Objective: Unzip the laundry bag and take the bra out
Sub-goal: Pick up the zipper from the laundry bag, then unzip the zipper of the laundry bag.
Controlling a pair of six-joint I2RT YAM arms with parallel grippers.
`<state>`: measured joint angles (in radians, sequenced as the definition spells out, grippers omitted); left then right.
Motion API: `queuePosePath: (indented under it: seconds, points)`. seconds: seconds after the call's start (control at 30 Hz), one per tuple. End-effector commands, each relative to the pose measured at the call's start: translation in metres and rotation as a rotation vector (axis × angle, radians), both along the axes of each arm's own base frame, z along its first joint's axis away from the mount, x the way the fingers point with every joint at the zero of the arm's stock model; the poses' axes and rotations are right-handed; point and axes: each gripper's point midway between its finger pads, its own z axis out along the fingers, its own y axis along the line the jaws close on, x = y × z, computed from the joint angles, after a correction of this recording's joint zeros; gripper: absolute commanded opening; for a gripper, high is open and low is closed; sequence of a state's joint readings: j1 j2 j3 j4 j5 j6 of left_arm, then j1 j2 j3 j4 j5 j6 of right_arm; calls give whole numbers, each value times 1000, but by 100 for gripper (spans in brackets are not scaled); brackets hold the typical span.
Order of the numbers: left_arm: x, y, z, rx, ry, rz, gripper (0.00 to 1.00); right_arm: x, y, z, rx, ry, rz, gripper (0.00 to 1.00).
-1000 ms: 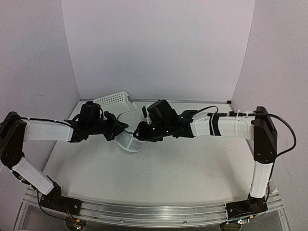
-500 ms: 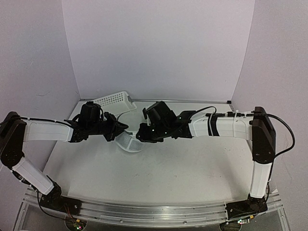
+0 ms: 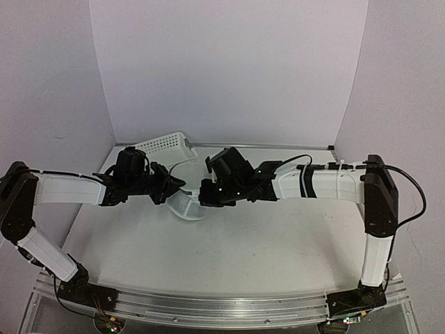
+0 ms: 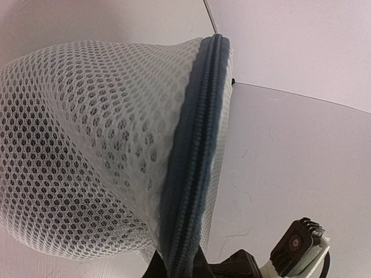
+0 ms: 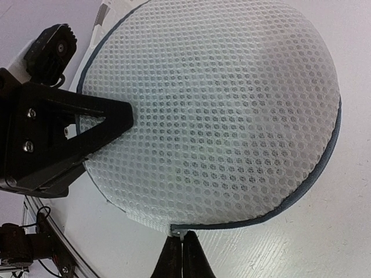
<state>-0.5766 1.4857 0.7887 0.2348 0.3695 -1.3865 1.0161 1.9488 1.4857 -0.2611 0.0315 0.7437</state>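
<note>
The laundry bag [image 3: 186, 206], a white mesh pouch with a dark zipped rim [image 4: 194, 156], is held between both arms at mid-table. My left gripper [image 4: 179, 265] is shut on the bag's rim seam, pinching it from the left [image 3: 172, 188]. My right gripper [image 5: 182, 240] is shut on the small silver zipper pull [image 5: 184, 233] at the edge of the bag's round mesh face [image 5: 214, 110]. The zipper looks shut along the rim. The bra is hidden; only a dark shade shows through the mesh [image 4: 52, 191].
A white perforated basket [image 3: 167, 146] lies behind the left arm near the back wall. White walls enclose the table on three sides. The left gripper's black body [image 5: 64, 136] sits close beside the bag in the right wrist view.
My right gripper has shut its jaws on the zipper pull and shifted slightly right. The left gripper and the bag have stayed put.
</note>
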Motion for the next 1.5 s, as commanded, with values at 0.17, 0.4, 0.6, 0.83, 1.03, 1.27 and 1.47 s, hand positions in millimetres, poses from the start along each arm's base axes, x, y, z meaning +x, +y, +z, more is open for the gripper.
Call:
queuePosePath:
  seconds: [0.17, 0.4, 0.6, 0.83, 1.03, 1.27, 1.47]
  points:
    - [5, -5, 45, -59, -117, -17, 0, 6, -7, 15, 9, -45, -41, 0]
    - [3, -9, 47, -48, -148, -62, 0, 0, -17, 12, -17, -57, -15, 0]
    - [-3, -11, 44, -31, -173, -107, 0, -7, -30, 10, -43, -77, 6, 0]
    - [-12, -15, 43, -15, -211, -177, 0, -5, -54, 9, -67, -97, -11, 0]
    - [-18, -25, 51, -26, -257, -266, 0, -2, -77, 6, -90, -117, -18, 0]
    - [-32, -53, 63, -47, -318, -406, 0, 7, -104, 6, -122, -159, -50, 0]
    - [-42, -69, 65, -63, -344, -498, 0, 18, -134, 7, -158, -194, -92, 0]
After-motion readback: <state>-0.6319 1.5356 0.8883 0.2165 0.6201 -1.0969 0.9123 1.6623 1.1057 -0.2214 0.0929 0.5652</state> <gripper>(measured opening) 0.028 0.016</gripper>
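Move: The zipper pull is already between the right hand's nearly shut fingertips. It lies about 5 cm to the right of the left hand's pinch on the rim, some 4 cm nearer the base and 2 cm lower. The mesh bag's middle is roughly 4 cm left of the right hand, 3 cm ahead and 5 cm below. The white basket's middle lies some 18 cm ahead of the right hand, 14 cm to its left and 12 cm lower. Rightwards, after a short dip down and slightly back, the right hand draws the zipper pull about 11 cm away from the left fingers, keeping its pinch. The left hand keeps hold of the rim and follows more slowly, easing back and then right, about 5 cm to the right and rising a little late on, while its wrist turns some 20 degrees clockwise. ##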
